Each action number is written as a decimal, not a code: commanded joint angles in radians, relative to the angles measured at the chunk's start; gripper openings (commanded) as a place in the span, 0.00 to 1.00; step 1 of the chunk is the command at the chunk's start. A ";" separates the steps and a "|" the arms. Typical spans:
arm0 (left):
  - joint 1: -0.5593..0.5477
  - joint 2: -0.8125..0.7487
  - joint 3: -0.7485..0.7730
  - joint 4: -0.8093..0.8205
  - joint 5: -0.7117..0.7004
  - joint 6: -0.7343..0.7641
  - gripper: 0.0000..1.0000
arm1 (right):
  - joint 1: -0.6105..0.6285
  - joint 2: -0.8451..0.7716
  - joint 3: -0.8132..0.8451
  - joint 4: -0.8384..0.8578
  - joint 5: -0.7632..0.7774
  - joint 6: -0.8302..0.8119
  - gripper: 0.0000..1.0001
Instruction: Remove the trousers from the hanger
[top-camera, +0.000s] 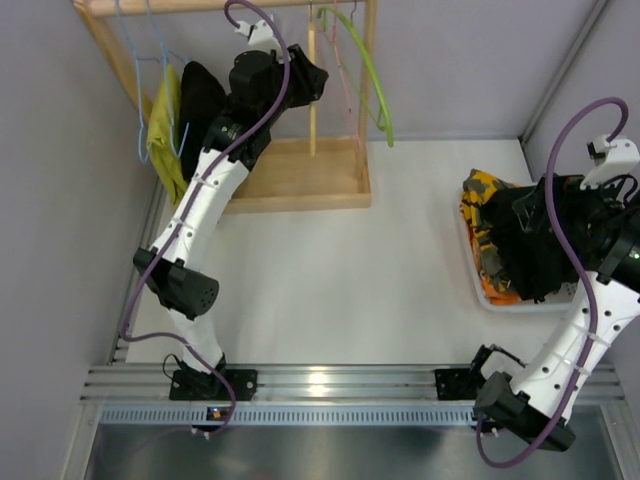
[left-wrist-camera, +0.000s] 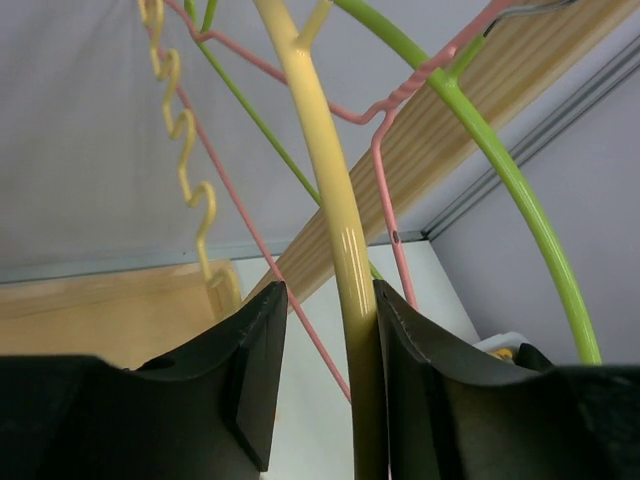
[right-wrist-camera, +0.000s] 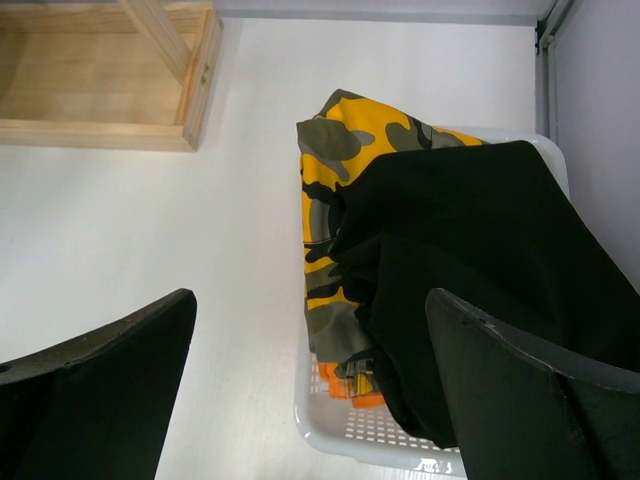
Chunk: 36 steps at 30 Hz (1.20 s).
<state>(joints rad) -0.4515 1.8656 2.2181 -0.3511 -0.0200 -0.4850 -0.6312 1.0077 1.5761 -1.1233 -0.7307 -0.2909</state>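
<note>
The cream-yellow hanger (left-wrist-camera: 335, 200) hangs bare on the wooden rack; from above it shows edge-on as a thin pale strip (top-camera: 312, 95). My left gripper (left-wrist-camera: 330, 300) is up at the rack (top-camera: 303, 75), open. The hanger's arm runs between the jaws, resting against the right finger (left-wrist-camera: 420, 380), with a gap to the left finger. The black trousers (right-wrist-camera: 470, 230) lie heaped in the white basket (right-wrist-camera: 350, 440) at the right (top-camera: 540, 280), on top of camouflage cloth. My right gripper (right-wrist-camera: 310, 300) hovers wide open over the basket (top-camera: 525, 235), holding nothing.
A green hanger (left-wrist-camera: 510, 170) and a pink wire hanger (left-wrist-camera: 385, 170) crowd the cream one. Blue wire hangers (top-camera: 150, 50), a yellow cloth (top-camera: 165, 125) and another black garment (top-camera: 200, 100) hang at the rack's left. The wooden rack base (top-camera: 300, 175) sits behind.
</note>
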 joint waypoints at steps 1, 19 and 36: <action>-0.001 -0.100 -0.043 0.061 -0.018 0.049 0.46 | 0.002 -0.020 0.001 0.039 -0.032 0.009 0.99; 0.014 -0.537 -0.419 -0.067 0.114 0.197 0.98 | 0.002 0.006 -0.051 0.079 -0.067 -0.004 0.99; 0.134 -0.787 -0.859 -0.491 0.155 0.431 0.98 | 0.519 0.100 -0.201 0.289 0.241 0.105 1.00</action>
<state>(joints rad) -0.3233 1.1732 1.3792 -0.8021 0.1665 -0.1200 -0.1638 1.1084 1.3941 -0.9428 -0.5385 -0.2199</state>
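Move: Between the left hand's part-open fingers runs the near arm of the yellow hanger, already on the rail; its middle is about 8 cm ahead, level sideways and in height. The pink hanger stands some 5 cm to the hand's right and 7 ahead, the green one 8 right and 7 ahead. From the right hand, the yellow hanger is roughly 40 cm left, 32 ahead and 10 higher; the black trousers in the basket lie some 17 right, 2 back and 28 below. Spreading its fingers wide, the left hand comes off the yellow hanger and backs away about 20 cm, drifting left and rising slightly, then drops steeply to end some 18 cm lower, rolling and tipping its fingers down. Late on, the empty, wide-open right hand swings left, down and a little forward, away from the trousers in the basket, turning counter-clockwise. ##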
